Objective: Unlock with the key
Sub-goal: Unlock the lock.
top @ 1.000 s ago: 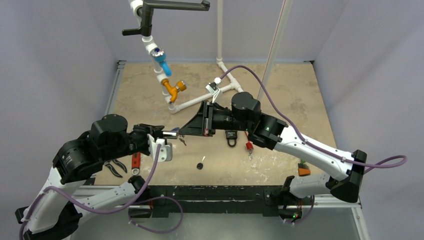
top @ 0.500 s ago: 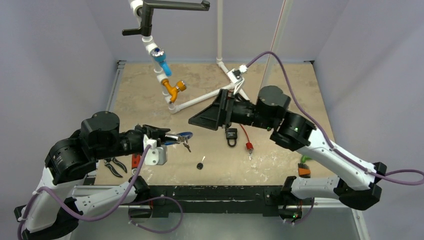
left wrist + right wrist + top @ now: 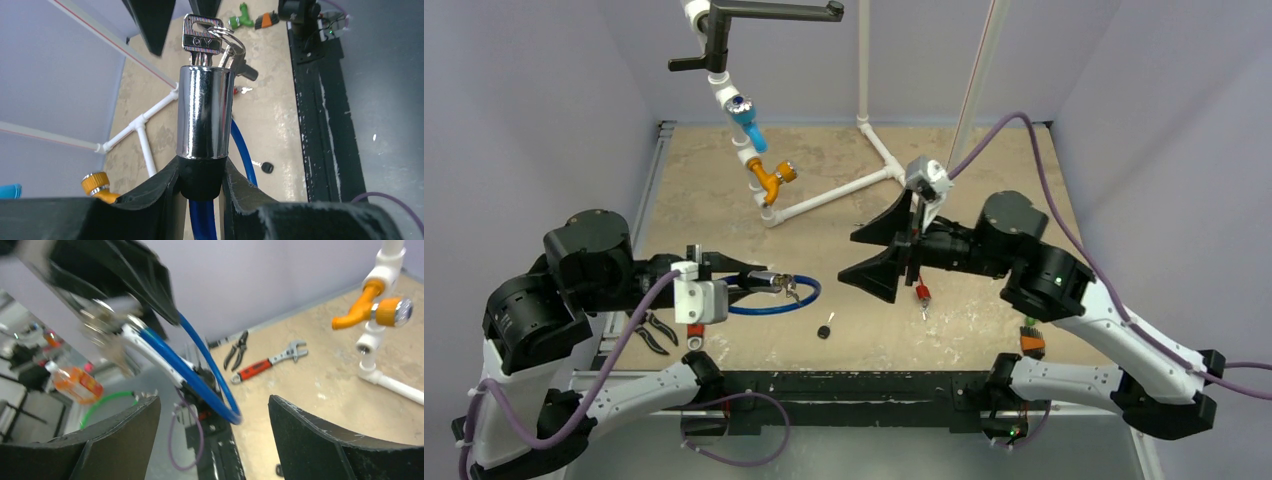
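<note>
My left gripper (image 3: pixel 746 283) is shut on the black end of a chrome cable lock (image 3: pixel 764 280) and holds it level above the table. In the left wrist view the lock's cylinder (image 3: pixel 205 112) stands between my fingers (image 3: pixel 150 192). A silver key (image 3: pixel 201 37) sits in its far end, with a key ring (image 3: pixel 229 41) and a second key hanging. The blue cable (image 3: pixel 776 306) loops below. My right gripper (image 3: pixel 892 250) is open and empty, right of the keys (image 3: pixel 790 288) and facing them. The right wrist view shows the blue cable (image 3: pixel 200 370) and blurred keys (image 3: pixel 107 325) ahead.
A red-headed key (image 3: pixel 921 293) and a small black key (image 3: pixel 824 331) lie on the table. Pliers (image 3: pixel 656 333) and a red wrench (image 3: pixel 694 325) lie under my left arm. A white pipe frame (image 3: pixel 824 198) with blue and orange valves (image 3: pixel 772 178) stands behind. Green and orange parts (image 3: pixel 1031 340) lie at right.
My right gripper has drawn back to the right, away from the key, and rolled. My left arm has pulled the lock back left, and the blue cable loop has come into view.
</note>
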Controlling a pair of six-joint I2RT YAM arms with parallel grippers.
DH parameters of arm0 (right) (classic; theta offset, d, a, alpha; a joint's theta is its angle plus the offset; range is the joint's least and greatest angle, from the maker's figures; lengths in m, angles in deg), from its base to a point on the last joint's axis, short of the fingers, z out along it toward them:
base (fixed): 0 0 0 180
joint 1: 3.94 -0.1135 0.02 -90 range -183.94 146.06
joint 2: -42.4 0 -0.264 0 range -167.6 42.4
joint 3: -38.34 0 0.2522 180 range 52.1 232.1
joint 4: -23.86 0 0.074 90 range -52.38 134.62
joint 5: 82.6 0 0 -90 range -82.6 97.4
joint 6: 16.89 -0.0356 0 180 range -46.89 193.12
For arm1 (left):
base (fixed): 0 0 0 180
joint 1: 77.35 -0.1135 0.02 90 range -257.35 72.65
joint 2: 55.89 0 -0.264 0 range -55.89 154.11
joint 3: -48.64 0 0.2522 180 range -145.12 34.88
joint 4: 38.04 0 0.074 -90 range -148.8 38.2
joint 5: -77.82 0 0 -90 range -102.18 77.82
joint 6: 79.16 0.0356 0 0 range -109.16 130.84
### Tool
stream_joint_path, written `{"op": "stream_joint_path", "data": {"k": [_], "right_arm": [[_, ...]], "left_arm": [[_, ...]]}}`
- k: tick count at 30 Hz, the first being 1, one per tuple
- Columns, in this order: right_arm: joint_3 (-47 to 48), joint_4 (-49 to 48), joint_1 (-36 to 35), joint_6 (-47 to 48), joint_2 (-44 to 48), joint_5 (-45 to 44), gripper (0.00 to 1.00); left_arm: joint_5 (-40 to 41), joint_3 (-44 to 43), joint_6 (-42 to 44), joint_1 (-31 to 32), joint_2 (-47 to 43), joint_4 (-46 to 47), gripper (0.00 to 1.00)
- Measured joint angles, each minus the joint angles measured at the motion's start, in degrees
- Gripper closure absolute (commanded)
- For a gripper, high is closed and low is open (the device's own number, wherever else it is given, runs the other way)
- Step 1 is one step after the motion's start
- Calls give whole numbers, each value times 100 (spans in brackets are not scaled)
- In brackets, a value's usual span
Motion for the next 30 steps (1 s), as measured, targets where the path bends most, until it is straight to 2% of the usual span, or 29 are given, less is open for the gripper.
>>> {"op": "stream_joint_path", "data": {"k": [7, 14, 18, 20, 22, 23, 30], "right_arm": [[-640, -205, -140, 726, -291, 581, 25], [-570, -940, -745, 1040, -474, 857, 32], [-564, -1237, -1032, 1110, -713, 852, 48], [-564, -1344, -1132, 1141, -828, 754, 67], [-564, -1405, -1207, 1167, -892, 557, 97], [-566, -1421, -1220, 1172, -901, 481, 100], [-1279, -1897, -1327, 1043, -363, -234, 100]], "left_arm": [[-605, -273, -592, -164, 107, 46, 100], [-807, -273, -918, -280, 225, 90, 100], [-852, -273, -1043, -334, 236, 175, 100], [-901, -278, -1104, -367, 236, 210, 100], [-977, -280, -1172, -391, 232, 232, 100], [-1023, -280, -1217, -413, 223, 254, 100], [-1110, -345, -1633, -673, 190, 494, 100]]}}
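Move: The right hand hangs open and empty. The blue cable, at the stretch by its metal end fitting, lies about 8 cm to this hand's left, 4 cm back and some 6 cm below. The chrome lock in the left fingers is about 14 cm to the right hand's left, 5 cm back and 2 cm lower, and the key in it is some 10 cm left, 5 cm back and 2 cm lower. From the left hand, that stretch of cable lies about 10 cm right, level fore and aft, and 2 cm below. The right fingers close on the blue cable just behind its metal fitting and pinch it. To get there the right hand sinks about 6 cm, then swings left and back under the key end of the lock, turning nearly 20 degrees counter-clockwise; once closed it eases back to the right a little. The left hand keeps its grip on the lock, lifting it some 3 cm and tilting it about 15 degrees. ##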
